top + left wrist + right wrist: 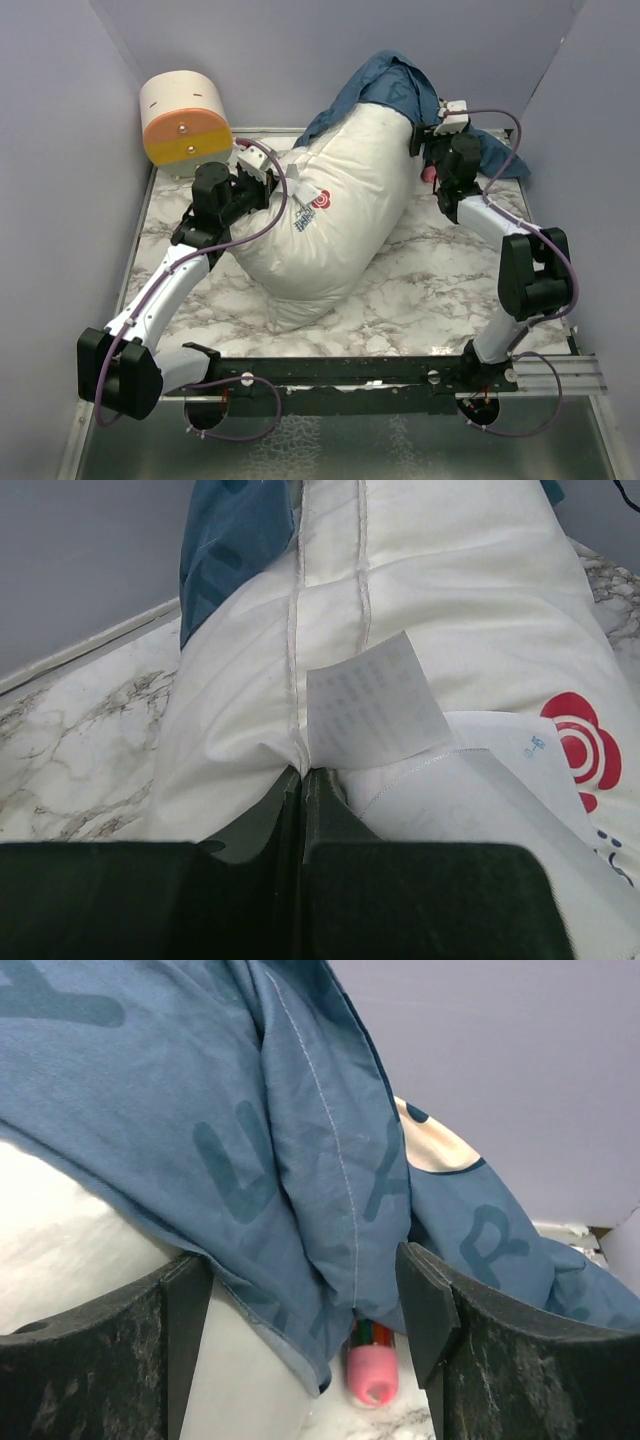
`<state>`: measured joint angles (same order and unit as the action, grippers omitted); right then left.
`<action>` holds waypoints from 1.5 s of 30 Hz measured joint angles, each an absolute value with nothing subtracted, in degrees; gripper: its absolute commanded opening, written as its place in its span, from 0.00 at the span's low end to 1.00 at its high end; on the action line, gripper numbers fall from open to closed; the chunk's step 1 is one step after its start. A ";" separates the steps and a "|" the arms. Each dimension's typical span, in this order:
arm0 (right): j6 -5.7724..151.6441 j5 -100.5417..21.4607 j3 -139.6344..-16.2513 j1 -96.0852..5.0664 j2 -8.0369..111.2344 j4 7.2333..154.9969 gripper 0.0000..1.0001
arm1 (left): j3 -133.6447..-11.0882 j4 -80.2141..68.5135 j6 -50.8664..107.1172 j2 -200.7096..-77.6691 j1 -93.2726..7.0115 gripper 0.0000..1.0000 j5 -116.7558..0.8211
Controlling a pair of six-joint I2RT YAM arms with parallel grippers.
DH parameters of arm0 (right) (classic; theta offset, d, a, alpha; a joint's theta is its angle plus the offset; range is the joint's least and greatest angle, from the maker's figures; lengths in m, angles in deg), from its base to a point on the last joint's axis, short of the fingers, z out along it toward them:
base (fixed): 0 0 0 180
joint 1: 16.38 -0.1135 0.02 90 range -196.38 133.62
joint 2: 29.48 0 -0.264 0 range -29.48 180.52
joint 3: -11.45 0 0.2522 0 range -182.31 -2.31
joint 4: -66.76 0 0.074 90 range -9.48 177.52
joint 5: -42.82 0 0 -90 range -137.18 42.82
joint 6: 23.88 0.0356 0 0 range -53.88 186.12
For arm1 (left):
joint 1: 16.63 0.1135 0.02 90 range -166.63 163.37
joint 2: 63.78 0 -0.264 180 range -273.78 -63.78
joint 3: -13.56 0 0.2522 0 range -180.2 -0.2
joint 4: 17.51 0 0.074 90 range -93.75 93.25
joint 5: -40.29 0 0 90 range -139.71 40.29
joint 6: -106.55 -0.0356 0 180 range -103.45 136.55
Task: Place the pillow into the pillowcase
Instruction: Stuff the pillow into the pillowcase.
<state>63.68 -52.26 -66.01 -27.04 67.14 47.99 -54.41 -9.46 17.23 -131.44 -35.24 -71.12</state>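
Observation:
The plump white pillow (330, 230) lies diagonally on the marble table, its far end tucked into the dark blue pillowcase (385, 85) bunched at the back. My left gripper (262, 178) is at the pillow's left side. In the left wrist view this gripper (302, 775) is shut on the pillow's (450, 580) stitched seam just below a white label (370, 705). My right gripper (425, 140) is at the pillowcase's mouth. In the right wrist view this gripper (305, 1290) stands open, with a hanging fold of the pillowcase (200, 1110) and the pillow's bulge (60, 1230) between its fingers.
A cream and orange drum-shaped object (185, 120) stands at the back left corner. A thick pink-red and black cylinder lies on the table under the pillowcase's hem, between my right fingers. Grey walls close in the table (420, 290) on three sides.

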 measured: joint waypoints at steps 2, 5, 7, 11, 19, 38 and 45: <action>62.46 -52.24 -67.50 -27.04 69.21 46.85 0.57 | -54.33 -9.57 17.23 -131.40 -35.05 0.00 -71.14; 60.45 -52.22 -69.31 -27.04 71.55 45.76 0.34 | -54.04 -9.75 17.26 -131.38 -34.76 0.00 -71.14; 58.72 -51.94 -70.23 -27.04 72.62 45.71 0.18 | -54.02 -9.79 17.28 -131.38 -34.56 0.00 -71.16; 57.45 -50.01 -70.58 -27.13 72.86 46.26 0.01 | -53.98 -10.01 17.54 -131.38 -34.28 0.00 -71.46; 57.41 -40.68 -66.47 -31.32 65.91 51.02 0.01 | -53.85 -10.12 18.65 -131.73 -33.17 0.00 -71.81; 57.70 -33.79 -69.49 -45.20 51.25 71.57 0.01 | -53.12 -6.66 19.05 -132.93 -29.10 0.00 -69.17; 61.02 -38.67 -62.10 -47.87 43.03 75.83 0.01 | -53.10 -7.19 20.60 -134.57 -26.41 0.11 -69.24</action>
<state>61.02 -38.67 -62.10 -47.87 43.03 75.83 -53.10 -7.19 20.60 -134.57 -26.41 -69.24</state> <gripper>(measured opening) 0.012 0.018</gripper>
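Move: Roughly 3 cm ahead of the right hand's open fingers, nearly level with them, hangs the pillowcase's hem. The pillow's middle lies about 25 cm to that hand's left, 22 cm back and 12 below; a red handle is some 6 cm ahead and 18 below. From the left hand, already gripping the pillow's edge, the hem is around 20 cm ahead, 38 right and slightly lower, the drawer box about 20 ahead, 23 left and 12 below. Easing 2–3 cm forward, the right hand shuts its fingers on the pillowcase hem, then hauls the hem left and back over the pillow, some 16 cm left and 20 cm back, rising about 6 cm before dipping slightly and turning roughly 35 degrees counter-clockwise. The left hand keeps its pinch on the pillow's edge and carries the edge about 6 cm left, with a little forward and down. ##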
